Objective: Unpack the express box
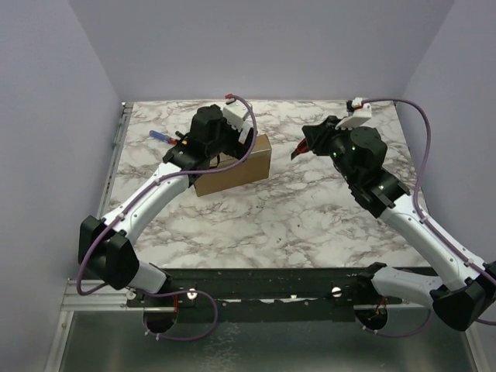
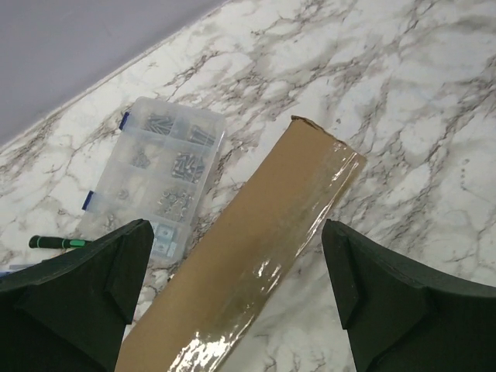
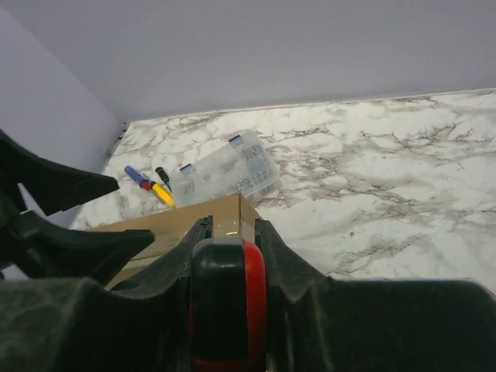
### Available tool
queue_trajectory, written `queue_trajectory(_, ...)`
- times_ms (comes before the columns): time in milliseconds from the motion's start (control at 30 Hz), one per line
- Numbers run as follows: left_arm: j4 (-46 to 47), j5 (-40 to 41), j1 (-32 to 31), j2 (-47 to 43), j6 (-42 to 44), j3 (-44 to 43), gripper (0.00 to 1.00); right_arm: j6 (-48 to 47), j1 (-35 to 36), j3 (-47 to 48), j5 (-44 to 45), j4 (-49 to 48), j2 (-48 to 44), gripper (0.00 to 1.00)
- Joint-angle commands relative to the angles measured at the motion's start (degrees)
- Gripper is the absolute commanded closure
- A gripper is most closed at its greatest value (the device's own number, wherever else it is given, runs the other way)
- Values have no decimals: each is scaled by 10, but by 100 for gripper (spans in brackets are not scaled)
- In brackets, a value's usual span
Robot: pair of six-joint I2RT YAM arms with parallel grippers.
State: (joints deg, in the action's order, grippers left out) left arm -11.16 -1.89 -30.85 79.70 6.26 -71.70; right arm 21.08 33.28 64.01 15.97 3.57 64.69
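Note:
The express box (image 1: pixel 236 165) is a brown cardboard box on the marble table, left of centre. In the left wrist view its taped top edge (image 2: pixel 256 256) runs diagonally below my left gripper (image 2: pixel 236 279). The black fingers (image 2: pixel 116 271) stand wide apart above the box and hold nothing. From above, my left gripper (image 1: pixel 205 151) hangs over the box's middle. My right gripper (image 1: pixel 304 147) is to the right of the box, apart from it. It is shut on a black and red tool (image 3: pixel 229 298). The box corner (image 3: pixel 232 213) shows just beyond that tool.
A clear plastic compartment case (image 2: pixel 163 178) with small hardware lies behind the box, and a green-handled screwdriver (image 2: pixel 54 242) lies beside it. Blue (image 3: pixel 136 177) and yellow (image 3: pixel 163 194) handled tools lie near the back left wall. Bare marble (image 1: pixel 256 225) spreads in front of the box.

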Motion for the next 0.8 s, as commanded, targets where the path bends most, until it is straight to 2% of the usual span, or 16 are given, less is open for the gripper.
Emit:
queue_trajectory(0,-50,-35,6,57,103,-54,1,-17,-1,-26,-15,5,-43,100)
queue_trajectory(333,-114,-207,43,145,144,-106,1,-14,-1,-42,-36,5,-64,99)
queue_trajectory(667,-114,-242,43,169,138,-97,1,0,-1,-42,-51,8,-62,99)
queue_trajectory(767,-114,-229,40,176,131,-90,6,3,-1,-44,-56,8,-64,100)
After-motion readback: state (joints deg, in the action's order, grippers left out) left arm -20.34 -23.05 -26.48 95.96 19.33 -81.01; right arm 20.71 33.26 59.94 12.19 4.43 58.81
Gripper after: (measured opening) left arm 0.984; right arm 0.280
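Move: The upright box's middle lies about 5 cm left and 1 cm ahead of my open left hand, some 19 cm below. The clear parts case is about 9 cm left and 15 cm ahead of that hand, and the yellow-handled driver about 24 cm left and 13 cm ahead, both lying on the table. From my right hand, which already holds the cutter, the box's middle is about 25 cm left, 4 cm ahead and 27 cm lower. I sink my left hand about 8 cm onto the right-hand part of the box's taped top, drifting some 3 cm right and easing slightly forward early on, while the wrist turns clockwise about 20 degrees and tips farther down, bringing my wide-open fingers to either side of the narrow box. My right hand draws the cutter back 2.5 cm, then holds it clear. ##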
